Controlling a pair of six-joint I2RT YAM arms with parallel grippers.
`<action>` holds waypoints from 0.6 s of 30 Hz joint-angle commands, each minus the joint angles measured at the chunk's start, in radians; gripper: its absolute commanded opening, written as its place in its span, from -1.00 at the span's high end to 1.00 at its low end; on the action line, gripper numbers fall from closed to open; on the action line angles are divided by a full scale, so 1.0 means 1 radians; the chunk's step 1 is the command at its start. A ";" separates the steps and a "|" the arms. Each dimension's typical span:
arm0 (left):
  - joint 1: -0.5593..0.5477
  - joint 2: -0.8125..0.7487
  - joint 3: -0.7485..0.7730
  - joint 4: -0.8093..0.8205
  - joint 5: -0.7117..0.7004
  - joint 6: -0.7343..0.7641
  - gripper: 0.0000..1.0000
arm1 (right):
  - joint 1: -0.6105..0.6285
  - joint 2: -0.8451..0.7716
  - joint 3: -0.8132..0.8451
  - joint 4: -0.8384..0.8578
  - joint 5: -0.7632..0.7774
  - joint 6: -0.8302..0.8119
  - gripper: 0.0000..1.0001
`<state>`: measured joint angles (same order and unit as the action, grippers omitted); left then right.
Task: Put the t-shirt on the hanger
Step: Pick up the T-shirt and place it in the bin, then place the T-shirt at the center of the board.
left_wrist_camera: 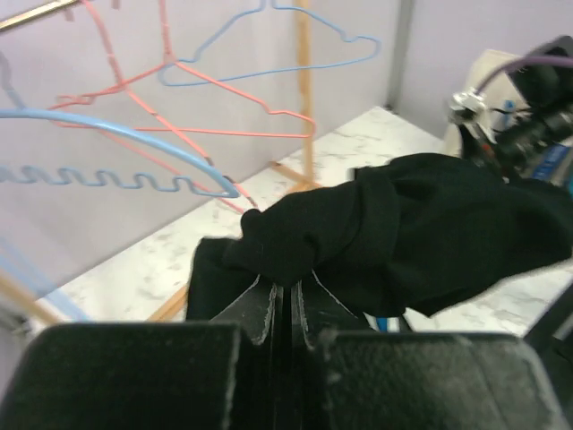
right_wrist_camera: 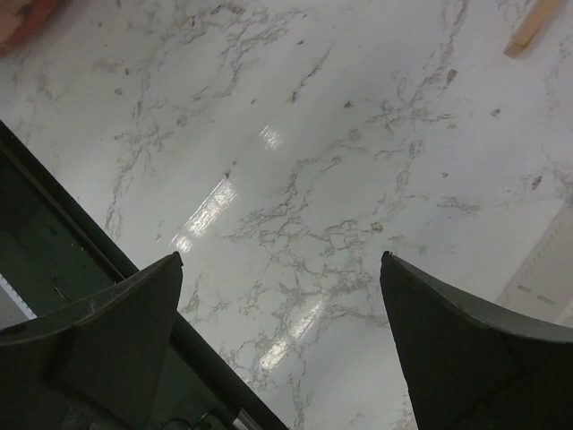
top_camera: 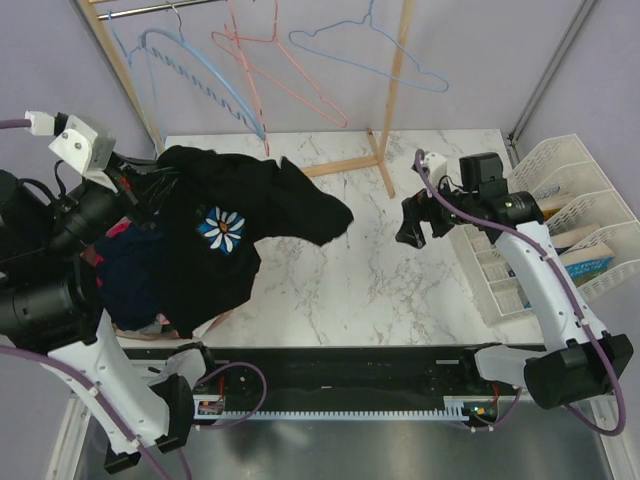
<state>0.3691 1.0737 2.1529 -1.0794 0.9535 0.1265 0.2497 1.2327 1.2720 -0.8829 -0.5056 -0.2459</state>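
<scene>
The black t-shirt [top_camera: 290,205], with a white-and-blue daisy print facing up, hangs bunched over the table's left side. My left gripper [top_camera: 148,182] is shut on a fold of it; in the left wrist view the fingers [left_wrist_camera: 288,288] pinch the black cloth [left_wrist_camera: 421,224]. The light-blue smooth wire hanger [top_camera: 372,52] hangs from the rack at the back, right of centre, and also shows in the left wrist view [left_wrist_camera: 269,67]. My right gripper [top_camera: 412,222] is open and empty above the bare marble [right_wrist_camera: 295,161], right of the shirt.
A blue wavy-armed hanger [top_camera: 190,70] and pink wire hangers [top_camera: 270,75] hang left of the smooth one. The wooden rack foot [top_camera: 385,160] stands on the table at the back. A navy and pink clothes pile [top_camera: 130,275] lies at the left edge. White baskets [top_camera: 560,215] stand at the right.
</scene>
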 commanded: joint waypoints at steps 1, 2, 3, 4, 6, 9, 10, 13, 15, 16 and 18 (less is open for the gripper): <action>-0.043 0.029 -0.125 0.295 0.213 -0.176 0.97 | -0.120 0.036 0.087 0.028 -0.147 0.059 -0.96; -0.092 0.055 -0.131 0.282 0.171 -0.163 0.97 | -0.138 0.054 0.098 0.027 -0.168 0.069 -0.96; -0.166 0.066 -0.133 0.248 -0.008 -0.128 0.97 | -0.148 0.060 0.102 0.027 -0.180 0.074 -0.96; -0.414 0.078 -0.128 0.213 -0.144 -0.058 0.96 | -0.164 0.070 0.105 0.027 -0.192 0.074 -0.96; -0.650 0.124 -0.142 0.147 -0.468 0.042 0.96 | -0.170 0.088 0.109 0.024 -0.192 0.076 -0.96; -0.893 0.150 -0.229 0.160 -0.593 0.081 0.96 | -0.171 0.088 0.107 0.021 -0.179 0.069 -0.96; -0.985 0.146 -0.298 0.173 -0.614 0.094 0.96 | -0.174 0.082 0.104 0.018 -0.166 0.068 -0.96; -1.123 0.146 -0.396 0.225 -0.711 0.140 0.96 | -0.176 0.073 0.098 0.016 -0.149 0.060 -0.96; -1.157 0.185 -0.409 0.234 -0.739 0.163 0.96 | -0.179 0.074 0.090 0.019 -0.152 0.060 -0.96; -1.185 0.202 -0.406 0.246 -0.742 0.165 0.97 | -0.190 0.079 0.089 0.021 -0.155 0.062 -0.96; -1.205 0.248 -0.398 0.246 -0.736 0.199 0.96 | -0.207 0.086 0.087 0.018 -0.189 0.065 -0.96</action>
<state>-0.7898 1.2930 1.7203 -0.9478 0.3122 0.2287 0.0715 1.3231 1.3430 -0.8768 -0.6388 -0.1856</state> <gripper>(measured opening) 0.037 0.982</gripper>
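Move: The left hand, gripping the black t-shirt high up, is taking it to the bare middle of the table, about 10 cm ahead, 23 cm to its right and 50 cm below. The laundry bin lies level fore and aft, some 18 cm left and 47 cm down; the ribbed blue hanger is roughly 20 cm ahead, 4 cm right, at about hand height. From the right hand, the table middle is 16 cm left, 1 cm ahead and 18 cm below. Sweeping right and then steeply down, the left hand carries the pinched t-shirt some 25 cm away from the bin and towards the middle of the table. Its wrist swings about 30 degrees clockwise and tips the fingers down, the grip staying shut. The right hand, open and empty, shifts a little forward and to the right, then waits. ##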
